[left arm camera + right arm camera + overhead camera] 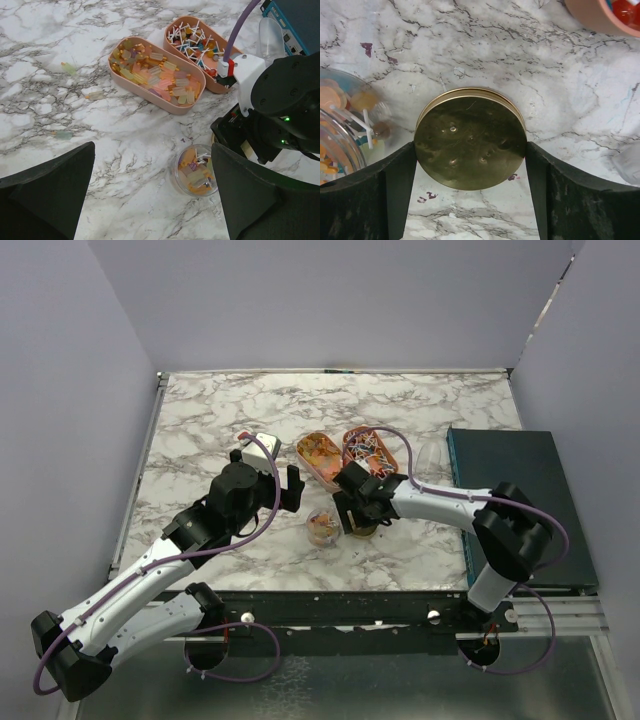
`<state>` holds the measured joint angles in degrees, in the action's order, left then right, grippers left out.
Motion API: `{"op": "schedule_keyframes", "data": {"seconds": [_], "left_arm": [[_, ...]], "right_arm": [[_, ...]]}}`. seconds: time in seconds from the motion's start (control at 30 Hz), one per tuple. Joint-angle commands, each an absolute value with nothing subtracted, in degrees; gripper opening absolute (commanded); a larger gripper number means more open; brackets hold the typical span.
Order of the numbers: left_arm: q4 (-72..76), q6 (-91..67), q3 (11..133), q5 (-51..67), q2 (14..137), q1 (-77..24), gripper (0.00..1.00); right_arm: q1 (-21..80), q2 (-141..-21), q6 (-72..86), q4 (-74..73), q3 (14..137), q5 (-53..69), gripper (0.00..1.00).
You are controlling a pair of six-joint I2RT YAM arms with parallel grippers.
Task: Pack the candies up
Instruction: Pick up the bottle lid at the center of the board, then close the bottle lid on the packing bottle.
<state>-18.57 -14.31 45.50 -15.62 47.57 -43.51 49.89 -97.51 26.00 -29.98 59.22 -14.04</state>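
Observation:
Orange-yellow candies fill an oval tray. Red, blue and white candies fill the tray beside it. A small clear jar holds several mixed candies. My right gripper is shut on the round gold lid, its fingers pressing both edges, low over the table just right of the jar. My left gripper is open and empty, left of the jar, with the jar near its right finger.
A few loose candies lie on the marble left of the trays. A clear plastic cup stands by a dark teal box at the table's right side. Small purple stains mark the marble.

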Motion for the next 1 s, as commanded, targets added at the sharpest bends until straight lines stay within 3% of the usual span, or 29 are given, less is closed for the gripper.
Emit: {"op": "schedule_keyframes", "data": {"seconds": [0.0, 0.5, 0.97], "left_arm": [[-18.95, -14.38, 45.12, -16.66, 47.72, -43.2, 0.99], [-18.92, -14.42, 45.19, -18.6, 46.61, -43.07, 0.99], [-18.95, -14.99, 44.74, -23.67, 41.77, -42.88, 0.99]], "right_arm": [[50.28, -93.53, 25.32, -33.43, 60.07, -16.75, 0.71], [51.7, -85.22, 17.14, -37.94, 66.33, -12.09, 0.66], [59.15, -93.15, 16.33, -38.06, 74.49, -9.76, 0.65]]}}
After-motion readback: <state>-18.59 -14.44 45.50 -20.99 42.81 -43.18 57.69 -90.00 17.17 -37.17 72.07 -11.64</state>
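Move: The bottle lid is already gripped edge to edge by the right hand, right at table level. The open bottle of candies it is taken to stands about 9 cm to that hand's left, level with it, its middle some 2 cm higher. The gummy tray lies roughly 16 cm ahead and 10 cm left, the lollipop tray 17 cm ahead and 1 cm right. From the left hand the bottle is about 8 cm right, 2 cm back and 19 cm below. The lid, kept pinched by its rim between the right fingers, goes up about 11 cm, nearly straight at first, then swings some 6 cm left and slightly back, in over the bottle's near side. The wrist turns about 15 degrees counter-clockwise and tilts a little on the way. The empty left hand, still open, draws off a few centimetres up and left, clearing room. ##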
